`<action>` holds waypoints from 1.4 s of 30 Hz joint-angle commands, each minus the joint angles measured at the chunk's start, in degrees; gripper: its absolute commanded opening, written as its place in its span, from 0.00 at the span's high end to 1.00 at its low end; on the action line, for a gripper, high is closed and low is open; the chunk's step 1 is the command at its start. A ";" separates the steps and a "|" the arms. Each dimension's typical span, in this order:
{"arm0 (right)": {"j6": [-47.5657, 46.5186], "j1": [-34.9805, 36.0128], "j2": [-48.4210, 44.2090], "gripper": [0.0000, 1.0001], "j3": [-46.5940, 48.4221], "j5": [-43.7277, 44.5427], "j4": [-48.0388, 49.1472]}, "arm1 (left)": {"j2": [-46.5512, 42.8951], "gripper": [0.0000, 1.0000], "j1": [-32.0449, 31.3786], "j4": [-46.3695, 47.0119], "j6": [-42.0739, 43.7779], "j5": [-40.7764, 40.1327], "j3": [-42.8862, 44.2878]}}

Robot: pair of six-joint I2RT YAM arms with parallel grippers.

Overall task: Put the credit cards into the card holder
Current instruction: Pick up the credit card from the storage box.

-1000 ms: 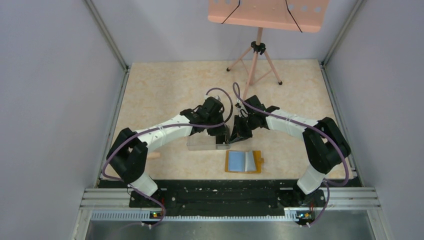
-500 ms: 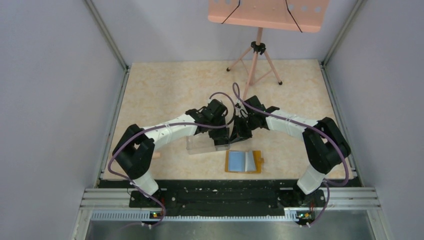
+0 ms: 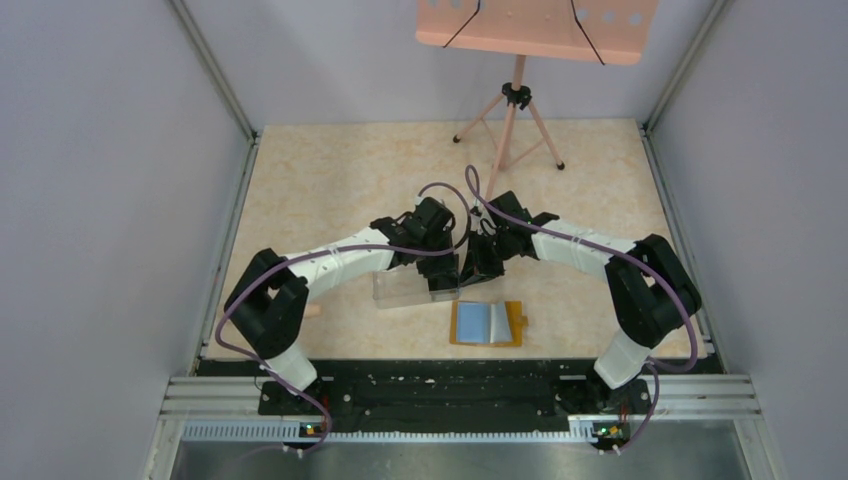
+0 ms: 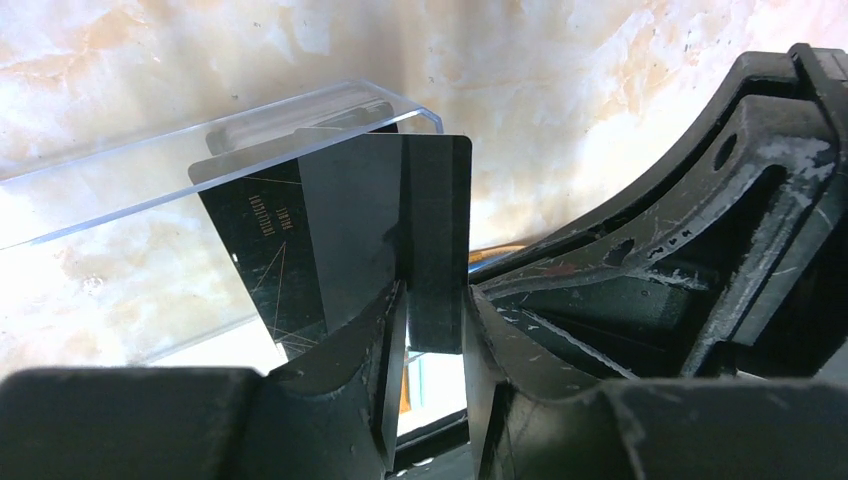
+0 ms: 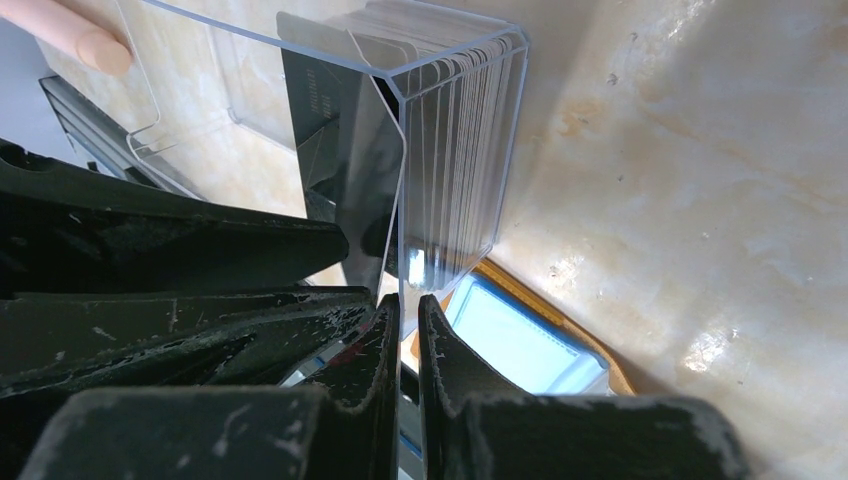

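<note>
The clear plastic box (image 3: 405,287) lies at mid-table between both arms. A dark credit card (image 4: 350,220) stands inside it, leaning against the wall. My left gripper (image 4: 435,320) reaches into the box. Its jaws are a little apart, light shows between them, and a strip of the card crosses the gap. My right gripper (image 5: 408,330) is shut on the box's thin end wall (image 5: 455,60). The card holder (image 3: 487,323) lies open just in front of the box, orange with blue-grey pockets up, and shows below the right fingers (image 5: 520,345).
A music stand's tripod (image 3: 510,120) stands at the back of the table. A wooden peg (image 3: 310,311) lies by the left arm's elbow. Grey walls close in both sides. Thin pale layers (image 5: 465,150) show at the box's end.
The left arm's elbow has shifted right and its gripper has settled lower at the box, jaws spreading slightly. The box tilted a little. The right arm has not moved.
</note>
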 commanded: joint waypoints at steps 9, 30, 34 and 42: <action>-0.30 1.07 -1.00 0.98 -0.71 -1.05 0.50 | -7.95 0.58 1.35 8.15 -0.96 1.37 -3.47; -1.00 1.06 -5.07 0.86 -0.69 -1.40 3.59 | -5.43 0.55 6.01 17.76 -4.55 10.37 -12.22; -1.15 1.07 -7.18 0.77 -1.10 -1.77 5.30 | -5.66 0.54 6.22 19.11 -5.08 11.03 -13.09; -0.75 1.12 -8.58 0.70 -2.02 -2.91 8.41 | -8.29 0.47 7.24 23.39 -7.19 11.45 -16.25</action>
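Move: The credit card to take is the top one in the storage box, its raised right edge already between the left fingertips; its middle is about 3 cm to the left of that hand, 1 cm ahead and 1 cm below. The box's middle is some 7 cm left, level with the hand, 3 cm below; the open card holder is 9 cm back and 6 cm right, 4 cm lower. From the right hand, the card is 4 cm left, 2 cm ahead, 1 cm below. Open the left gripper off the card's edge and lift it about 3 cm, swing it left over the box, lower it to its old height, then ease it back right by 2 cm, fingers tipping about 15 degrees to point more to the right. Keep the right gripper pinching the box's right end wall until late, then open it, let go and raise it some 4 cm. ##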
